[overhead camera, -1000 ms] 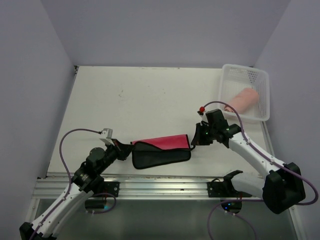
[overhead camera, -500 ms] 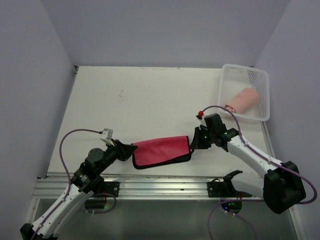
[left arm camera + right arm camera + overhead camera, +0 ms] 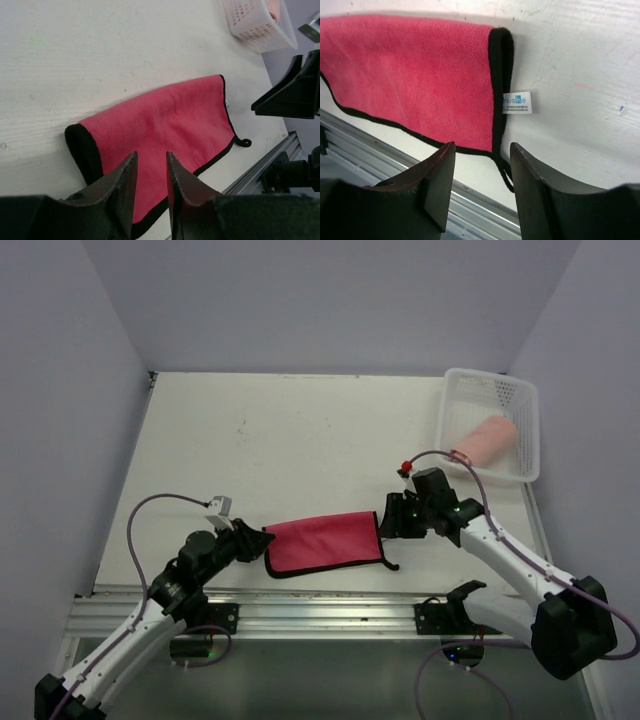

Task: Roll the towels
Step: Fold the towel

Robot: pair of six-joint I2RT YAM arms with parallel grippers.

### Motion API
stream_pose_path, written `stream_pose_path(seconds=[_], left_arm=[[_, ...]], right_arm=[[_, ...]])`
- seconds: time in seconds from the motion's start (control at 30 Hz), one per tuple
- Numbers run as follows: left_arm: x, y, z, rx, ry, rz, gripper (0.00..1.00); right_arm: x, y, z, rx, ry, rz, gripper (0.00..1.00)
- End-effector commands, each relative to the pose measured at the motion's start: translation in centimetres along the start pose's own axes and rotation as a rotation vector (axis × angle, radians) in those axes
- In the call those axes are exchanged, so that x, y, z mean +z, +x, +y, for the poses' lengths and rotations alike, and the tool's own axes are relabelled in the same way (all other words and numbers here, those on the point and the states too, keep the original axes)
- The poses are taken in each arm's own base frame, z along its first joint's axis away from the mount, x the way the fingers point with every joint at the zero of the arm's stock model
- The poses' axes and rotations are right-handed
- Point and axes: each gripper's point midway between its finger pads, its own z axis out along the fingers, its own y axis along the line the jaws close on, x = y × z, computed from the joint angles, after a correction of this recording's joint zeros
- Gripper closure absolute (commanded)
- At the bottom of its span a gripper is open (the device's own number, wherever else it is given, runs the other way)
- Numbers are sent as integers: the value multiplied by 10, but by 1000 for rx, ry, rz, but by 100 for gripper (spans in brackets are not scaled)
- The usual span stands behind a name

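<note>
The smaller towel, a red cloth with dark trim (image 3: 325, 542), lies folded in half, red face up, near the table's front edge. Its white tag (image 3: 517, 102) and a dark hanging loop (image 3: 505, 175) are at its right end. My left gripper (image 3: 254, 543) hovers at the cloth's left end, jaws open with only cloth showing beneath the gap (image 3: 151, 157). My right gripper (image 3: 386, 523) is at the right end, open and empty (image 3: 481, 147). The salmon-pink towel (image 3: 485, 440) lies rolled inside the white basket (image 3: 522, 405).
The white perforated basket stands at the back right corner, also seen in the left wrist view (image 3: 255, 22). A metal rail (image 3: 320, 605) runs along the table's front edge just below the cloth. Grey walls enclose the table on three sides.
A second ago the cloth was folded with its black side showing and both grippers shut on its ends. It now lies folded in half, red face up, and both grippers have opened and let go.
</note>
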Motion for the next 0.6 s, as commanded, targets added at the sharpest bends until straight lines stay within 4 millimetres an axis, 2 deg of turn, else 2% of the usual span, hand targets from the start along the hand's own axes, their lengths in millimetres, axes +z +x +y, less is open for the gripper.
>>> stream_pose_path(seconds=[0.0,0.2,0.27,0.37,0.57], left_arm=[[8,-5,9,-16,-48,-30,67],[10,-14,17,14,-131,-30,70],[11,-19,13,25,-123,-43,70],[12,-23,10,25,-109,-58,70],[21,-29,1,26,-67,-73,73]], right_arm=[[-15,-24,-2,-22,58,-106,49],[-1,-40,9,13,12,-120,64],[4,-47,14,14,-4,-128,72],[9,-59,20,11,-24,-143,80],[21,-71,26,17,-38,-132,87]])
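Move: The folded towel's far right corner lies about 5 cm ahead of the right hand, 1 cm left and 5 cm below; the towel's middle is some 14 cm left and 2 cm back, and its strap loop 7 cm back and 1 cm right. From the left hand, the towel's far left corner is roughly 3 cm ahead, 2 cm left and 6 cm below, with the middle about 11 cm right and 1 cm back. The right hand, open and free of the towel, reaches forward about 4.5 cm and slightly left, along the towel's right end towards its far right corner, rising a little and sinking back to level while its fingers close from half open to nearly shut, with nothing seen between them. The left hand dips some 3.5 cm towards the towel's far left corner, then comes back up about 1 cm as it edges forward, tipping slightly down and keeping its fingers slightly open. ##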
